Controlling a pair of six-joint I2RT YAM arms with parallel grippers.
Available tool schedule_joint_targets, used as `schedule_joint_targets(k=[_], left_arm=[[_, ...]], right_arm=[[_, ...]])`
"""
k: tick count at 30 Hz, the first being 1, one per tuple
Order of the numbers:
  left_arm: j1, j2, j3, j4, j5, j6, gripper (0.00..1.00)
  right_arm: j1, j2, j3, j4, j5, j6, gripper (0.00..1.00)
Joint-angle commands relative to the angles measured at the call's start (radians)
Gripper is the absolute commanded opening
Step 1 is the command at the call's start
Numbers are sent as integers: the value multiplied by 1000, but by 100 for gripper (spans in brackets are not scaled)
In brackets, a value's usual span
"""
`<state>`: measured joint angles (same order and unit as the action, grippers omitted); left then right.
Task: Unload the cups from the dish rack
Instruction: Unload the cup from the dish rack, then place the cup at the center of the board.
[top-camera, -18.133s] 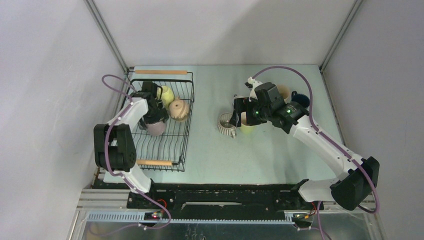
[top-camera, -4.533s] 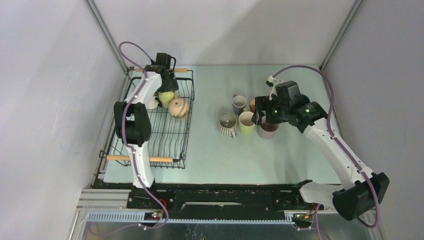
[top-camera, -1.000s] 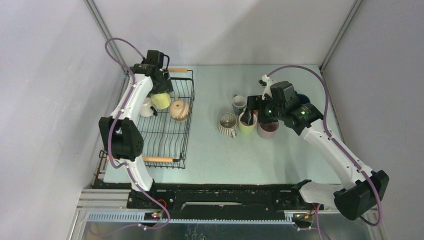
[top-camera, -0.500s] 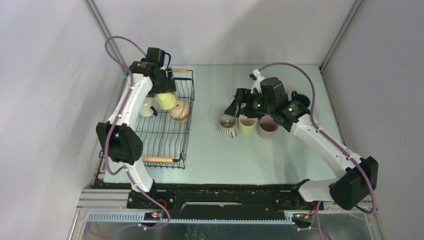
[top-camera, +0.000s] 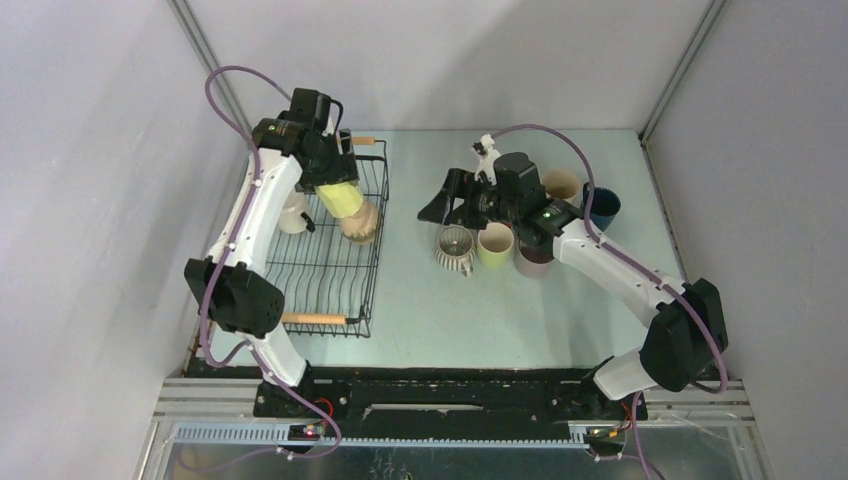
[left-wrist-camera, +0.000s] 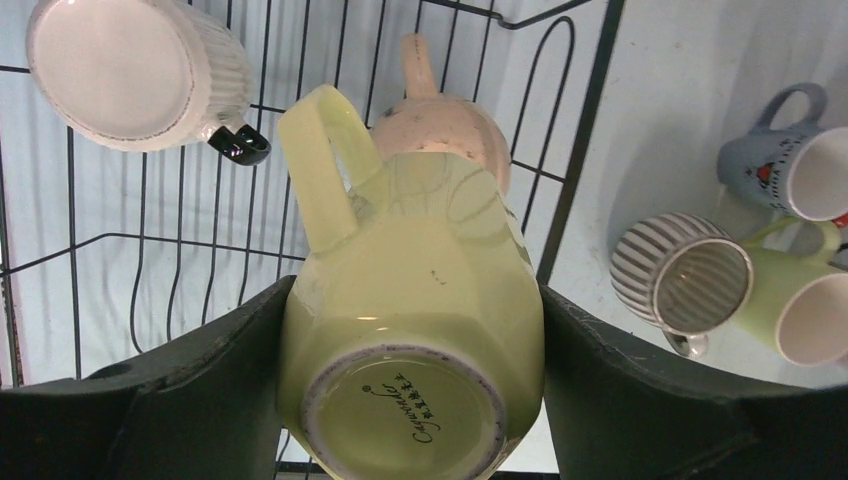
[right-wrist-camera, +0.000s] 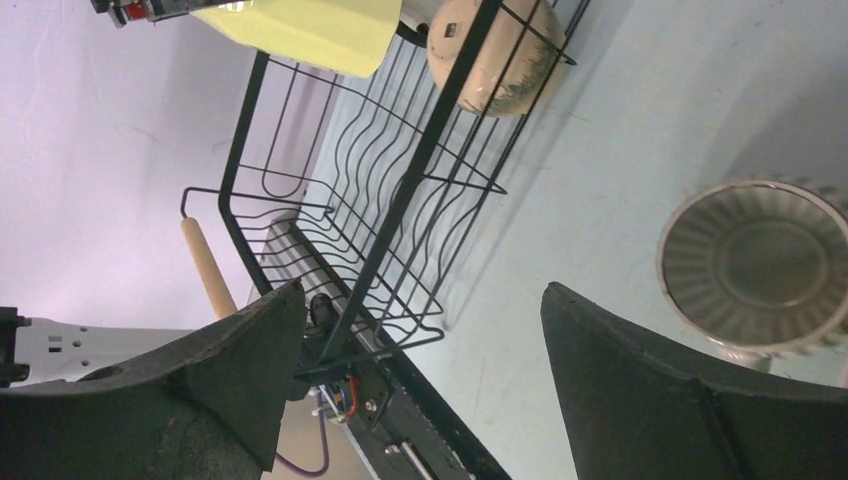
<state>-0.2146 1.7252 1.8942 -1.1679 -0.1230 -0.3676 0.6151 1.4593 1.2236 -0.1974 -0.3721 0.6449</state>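
My left gripper (top-camera: 333, 183) is shut on a pale yellow-green cup (left-wrist-camera: 415, 320), held base-up above the far end of the dish rack (top-camera: 372, 268). A tan cup (top-camera: 364, 224) and a ribbed cream cup (left-wrist-camera: 130, 70) lie in the rack below it. My right gripper (top-camera: 432, 207) hangs open and empty over the table between the rack and the set-down cups. In the right wrist view its jaws (right-wrist-camera: 420, 330) frame the rack's (right-wrist-camera: 400, 230) near corner.
Standing on the table are a striped ribbed cup (top-camera: 455, 248), a yellow-green one (top-camera: 494, 243), a pinkish one (top-camera: 535, 260), a tan one (top-camera: 562, 184) and a dark blue one (top-camera: 600, 206). A grey-blue cup (left-wrist-camera: 790, 165) shows in the left wrist view. The rack's wooden handle (top-camera: 315, 324) lies near.
The left gripper has lifted the yellow-green cup and carried it rightward over the rack. The right arm has swung left, away from the standing cups toward the rack.
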Motion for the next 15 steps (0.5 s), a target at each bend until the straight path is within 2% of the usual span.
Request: schedule_joint_targets(k=[1, 6, 15], left_arm=[[-19, -91, 88, 14, 44, -24, 22], [-42, -97, 116, -2, 86, -42, 22], [-87, -113, 132, -2, 174, -81, 22]], right_arm=[[24, 33, 1, 128, -17, 54, 94], [56, 68, 1, 188, -3, 74, 94], [66, 79, -86, 427, -3, 151, 94]])
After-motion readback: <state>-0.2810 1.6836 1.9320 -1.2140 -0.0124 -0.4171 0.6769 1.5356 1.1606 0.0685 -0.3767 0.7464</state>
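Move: My left hand already holds the yellow cup above the rack, and I bring it to my open right hand, about 23 cm to its right, 6 cm farther back and at about the same height. The teapot stands some 19 cm below my left hand, 4 cm ahead and 2 cm to its right; the white cup 14 cm to its left, 3 cm ahead and 16 cm below. From my right hand the yellow cup is about 23 cm left, 6 cm ahead and level; the striped cup 20 cm below, 1 cm ahead and 2 cm right. I bring both hands together for a handover: my left hand keeps its grip on the yellow cup and swings it about 4 cm right over the teapot, also rising and drawing back some 2 cm each, with a slight roll. My right hand, fingers still wide open, reaches about 4 cm left towards the cup and slows. ##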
